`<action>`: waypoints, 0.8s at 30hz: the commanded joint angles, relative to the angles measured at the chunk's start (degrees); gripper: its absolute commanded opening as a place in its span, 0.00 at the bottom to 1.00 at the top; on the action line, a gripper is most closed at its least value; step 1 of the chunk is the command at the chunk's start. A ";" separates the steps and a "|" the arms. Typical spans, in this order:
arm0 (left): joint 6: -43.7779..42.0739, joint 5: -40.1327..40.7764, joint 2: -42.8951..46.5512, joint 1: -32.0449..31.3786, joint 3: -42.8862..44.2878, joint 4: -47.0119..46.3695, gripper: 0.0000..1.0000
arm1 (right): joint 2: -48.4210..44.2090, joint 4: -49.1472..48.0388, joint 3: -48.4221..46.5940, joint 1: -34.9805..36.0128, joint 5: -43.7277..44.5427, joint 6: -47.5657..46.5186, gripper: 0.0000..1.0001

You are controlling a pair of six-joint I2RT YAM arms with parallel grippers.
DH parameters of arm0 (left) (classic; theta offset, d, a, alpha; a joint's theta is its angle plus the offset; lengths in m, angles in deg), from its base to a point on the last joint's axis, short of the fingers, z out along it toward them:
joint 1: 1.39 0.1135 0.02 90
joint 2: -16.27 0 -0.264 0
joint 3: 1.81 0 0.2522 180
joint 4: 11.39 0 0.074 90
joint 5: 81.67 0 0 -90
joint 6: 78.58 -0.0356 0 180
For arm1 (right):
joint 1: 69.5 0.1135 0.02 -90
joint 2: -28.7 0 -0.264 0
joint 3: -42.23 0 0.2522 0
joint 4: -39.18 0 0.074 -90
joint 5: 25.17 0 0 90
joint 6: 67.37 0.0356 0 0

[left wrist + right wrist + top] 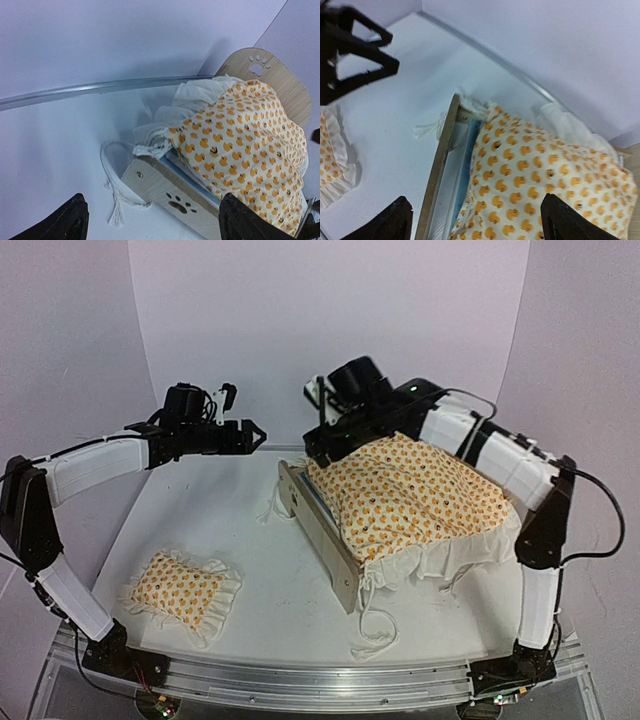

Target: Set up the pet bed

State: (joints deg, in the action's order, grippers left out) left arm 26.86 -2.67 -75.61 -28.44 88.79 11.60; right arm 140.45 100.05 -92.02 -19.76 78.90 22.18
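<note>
The pet bed stands right of centre, its plywood footboard (322, 536) facing left. The paw-print footboard (175, 196), rounded headboard (281, 76) and blue mattress edge (194, 181) show in the left wrist view. An orange duck-patterned ruffled blanket (420, 495) is heaped over the mattress and hides most of it. My left gripper (250, 436) is open and empty, in the air left of the bed. My right gripper (322, 447) is open and empty, above the footboard end (438, 170) and the blanket (535, 175).
The small matching ruffled pillow (180, 586) lies at the front left, and its edge shows in the right wrist view (332, 150). White cords (374, 628) trail from the blanket onto the table in front of the bed. A white backdrop wall stands close behind.
</note>
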 commanded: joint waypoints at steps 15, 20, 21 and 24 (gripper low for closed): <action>-0.68 1.09 17.23 0.07 -15.88 -1.24 0.90 | 23.60 0.44 -11.34 3.06 -7.08 -4.10 0.15; -1.20 2.63 17.73 0.09 -15.53 -1.15 0.90 | 22.50 3.65 -10.36 3.20 -14.20 -13.00 0.00; -1.25 3.12 17.88 0.15 -15.55 -1.16 0.90 | 21.91 5.13 -9.64 3.19 -17.32 -16.32 0.00; -1.20 3.66 18.02 0.15 -15.54 -1.24 0.90 | 17.68 7.15 -3.28 3.69 -21.61 -23.81 0.00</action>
State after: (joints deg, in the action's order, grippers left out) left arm 26.33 -0.77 -60.05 -28.44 72.90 12.39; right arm 163.31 103.46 -100.28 -18.76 71.27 22.44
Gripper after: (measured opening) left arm 0.901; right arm 0.112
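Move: The bed's low footboard, its middle, lies about 20 cm below the right hand, some 3 cm back and 3 cm left; its top edge runs slantwise under the hand. From the hand, the duck-print duvet's middle is level ahead and roughly 17 cm right, the white cord about 11 cm left, straight across on the table, and the small cushion some 30 cm left and 23 cm back. From the left hand the footboard is about 8 cm back, 9 cm right and 17 cm below. Dropping about 17 cm and swinging some 6 cm left, the right hand comes down onto the footboard's top edge beside the paw cut-out, tipping its fingers about 15 degrees further downward, and shuts them to pinch the board between the pads. The left hand, open and empty, draws back about 6 cm and some 4 cm left, away from the bed. ##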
